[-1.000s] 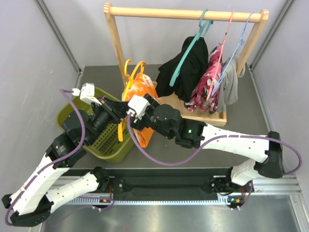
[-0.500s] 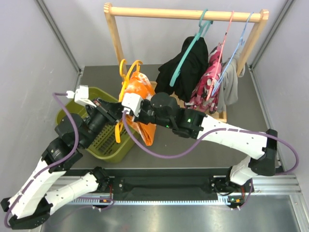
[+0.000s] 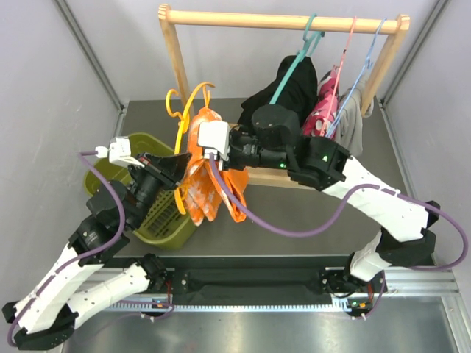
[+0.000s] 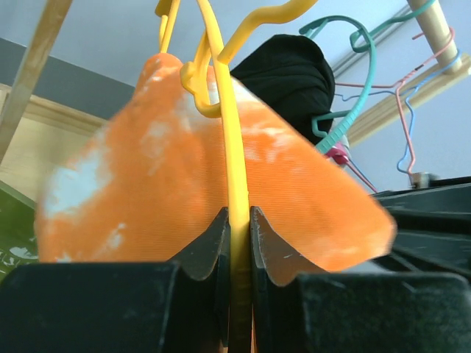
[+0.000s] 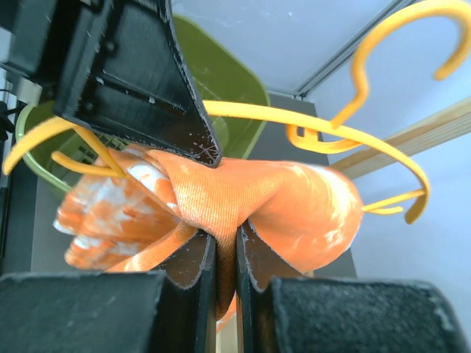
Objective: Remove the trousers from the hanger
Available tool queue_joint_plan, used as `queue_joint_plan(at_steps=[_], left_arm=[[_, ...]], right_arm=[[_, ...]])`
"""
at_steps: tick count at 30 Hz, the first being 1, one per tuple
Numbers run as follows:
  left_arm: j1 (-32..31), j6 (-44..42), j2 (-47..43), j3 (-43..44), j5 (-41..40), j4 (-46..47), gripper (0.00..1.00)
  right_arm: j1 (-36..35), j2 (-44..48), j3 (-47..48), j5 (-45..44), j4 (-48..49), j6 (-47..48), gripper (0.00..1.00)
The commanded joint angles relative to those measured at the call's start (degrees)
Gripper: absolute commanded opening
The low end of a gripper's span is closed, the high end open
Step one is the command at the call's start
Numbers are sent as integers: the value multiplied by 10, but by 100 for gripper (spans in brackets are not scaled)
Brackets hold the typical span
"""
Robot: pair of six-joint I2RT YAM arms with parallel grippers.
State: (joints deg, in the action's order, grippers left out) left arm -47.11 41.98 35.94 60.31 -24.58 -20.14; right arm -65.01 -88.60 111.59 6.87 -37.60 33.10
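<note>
The orange, white-blotched trousers (image 3: pixel 200 176) hang folded over a yellow hanger (image 3: pixel 188 104), held in the air left of the rack above the table. My left gripper (image 3: pixel 174 166) is shut on the hanger's upper arm; in the left wrist view the yellow bar (image 4: pixel 234 147) runs up between the jaws (image 4: pixel 239 220) with the trousers (image 4: pixel 140 191) behind it. My right gripper (image 3: pixel 215 144) is shut on a fold of the trousers (image 5: pixel 294 198), the cloth pinched between its jaws (image 5: pixel 226 246). The hanger's hook (image 5: pixel 383 29) curves free above.
A green basket (image 3: pixel 160 220) sits on the table below my left gripper. A wooden rack (image 3: pixel 280 20) at the back carries a black garment (image 3: pixel 288 95), a pink patterned one (image 3: pixel 321 121) and a grey one (image 3: pixel 352 126) on coloured hangers.
My right gripper has shut on the trousers and risen toward the rack. The hanger has shifted only a little; the trousers now hang more spread out.
</note>
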Motion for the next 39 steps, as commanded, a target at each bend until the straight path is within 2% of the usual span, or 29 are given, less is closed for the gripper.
queue_joint_plan(at_steps=[1, 4, 8, 10, 16, 26, 35, 39], left_arm=[[4, -50, 9, -21, -80, 22, 0], [4, -58, 8, -31, -97, 19, 0], [4, -74, 9, -49, -116, 13, 0], [5, -78, 11, -56, -118, 12, 0], [4, -95, 15, -56, -108, 14, 0], [4, -132, 11, -49, -127, -21, 0], [4, -177, 10, -27, -214, -91, 0], [5, -196, -6, -22, -211, -90, 0]], right_arm=[[6, 23, 106, 32, 53, 20, 0], [10, 21, 139, 33, 47, 19, 0], [9, 10, 233, 45, 32, 27, 0], [10, -5, 297, 53, 10, 33, 0], [10, -21, 379, 40, 3, 50, 0], [11, -31, 446, -1, 18, 74, 0], [11, -43, 491, -21, 43, 73, 0], [11, -42, 486, -13, 36, 70, 0]])
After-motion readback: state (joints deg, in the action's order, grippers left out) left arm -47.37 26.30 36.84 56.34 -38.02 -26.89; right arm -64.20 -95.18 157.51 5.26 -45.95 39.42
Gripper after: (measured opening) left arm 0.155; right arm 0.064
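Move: My right fingers hold a bunch of the trousers, which still hang through the yellow hanger; the hanger's middle is about 5 cm to their left and 2 ahead, near level. The black garment is some 18 cm ahead and 13 right of them. From my left hand, on the hanger's frame, the trousers' middle lies about 3 cm ahead, 6 right and 5 below, and the green basket roughly 12 ahead, 15 left and 30 below. I keep my right-hand pinch on the cloth and draw it up and away from the hanger, rising about 22 cm and bearing right some 9 cm while the fingertips tilt upward. My left hand keeps hold of the hanger, easing a little forward, then late on sinking about 6 cm and going left, its left side rolling up. ##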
